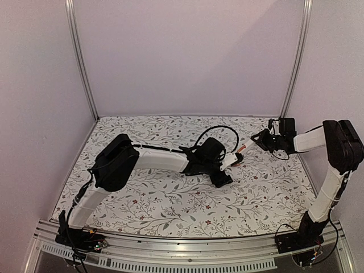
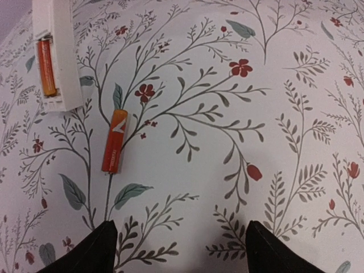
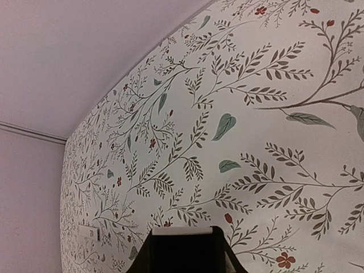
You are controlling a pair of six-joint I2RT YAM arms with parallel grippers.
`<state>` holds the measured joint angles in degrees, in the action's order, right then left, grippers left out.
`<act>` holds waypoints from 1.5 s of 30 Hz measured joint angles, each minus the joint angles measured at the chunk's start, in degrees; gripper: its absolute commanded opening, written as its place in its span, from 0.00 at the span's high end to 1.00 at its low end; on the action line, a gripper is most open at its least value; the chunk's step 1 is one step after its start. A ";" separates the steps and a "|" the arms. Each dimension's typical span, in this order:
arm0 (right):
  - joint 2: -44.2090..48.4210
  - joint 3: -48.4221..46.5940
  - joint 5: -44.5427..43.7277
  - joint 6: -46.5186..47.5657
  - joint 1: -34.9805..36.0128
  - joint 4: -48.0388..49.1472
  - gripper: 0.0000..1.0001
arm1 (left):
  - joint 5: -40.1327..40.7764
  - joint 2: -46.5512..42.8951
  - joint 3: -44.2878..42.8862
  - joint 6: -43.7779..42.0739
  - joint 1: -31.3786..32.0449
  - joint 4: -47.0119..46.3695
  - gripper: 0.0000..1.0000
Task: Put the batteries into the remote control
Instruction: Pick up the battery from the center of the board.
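Note:
The remote control (image 2: 61,54) is a white bar at the top left of the left wrist view, back side up with its compartment uncovered. One orange battery (image 2: 46,66) lies inside that compartment. A second battery (image 2: 115,149) lies loose on the floral cloth just below the remote's end. My left gripper (image 2: 183,250) hovers over the cloth nearer the camera than the loose battery, open with nothing between its fingers. From above, the remote control (image 1: 236,157) slants from my right gripper (image 1: 259,140) toward the left gripper (image 1: 220,173). The right gripper (image 3: 182,240) is shut on the remote's white end (image 3: 181,230).
The floral cloth (image 1: 170,199) covers the whole table, ringed by pale walls and two metal posts (image 1: 82,62). A small white flat piece (image 3: 89,232) lies far off on the cloth in the right wrist view. The left arm's black cable (image 1: 219,129) loops above its wrist.

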<state>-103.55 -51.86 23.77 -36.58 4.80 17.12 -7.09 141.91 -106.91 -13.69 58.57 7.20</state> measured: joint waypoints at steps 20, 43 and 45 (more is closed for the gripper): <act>11.06 9.97 3.10 2.19 -1.03 -5.66 1.00 | -4.66 6.64 -8.48 3.87 0.22 -0.68 0.54; 15.30 11.45 5.88 4.59 -7.54 -12.22 1.00 | -8.81 11.13 -17.09 -0.31 0.22 4.42 0.94; 15.43 11.45 6.16 4.74 -7.56 -12.68 1.00 | -8.90 10.99 -17.11 -0.83 0.20 4.94 0.99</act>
<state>-88.12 -40.40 29.93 -31.83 -2.76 4.45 -15.99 152.90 -124.03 -14.52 58.76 12.14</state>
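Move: The loose battery lies on the cloth about 5 cm ahead of the open left gripper, 4 cm to its right and 1 cm below. The remote's middle is about 11 cm ahead, 9 cm right and 3 cm above the left hand, still gripped in the right hand. From the right hand that battery is some 10 cm back, 11 cm to the left and 8 cm below. Bring the left gripper about 4.5 cm to the right, skimming low over the cloth and sinking slightly, and keep closing the fingers from wide open until they pinch the near end of the loose battery. Meanwhile draw the right hand, still holding the remote, some 7.5 cm back and then 4 cm right, without changing its height. ##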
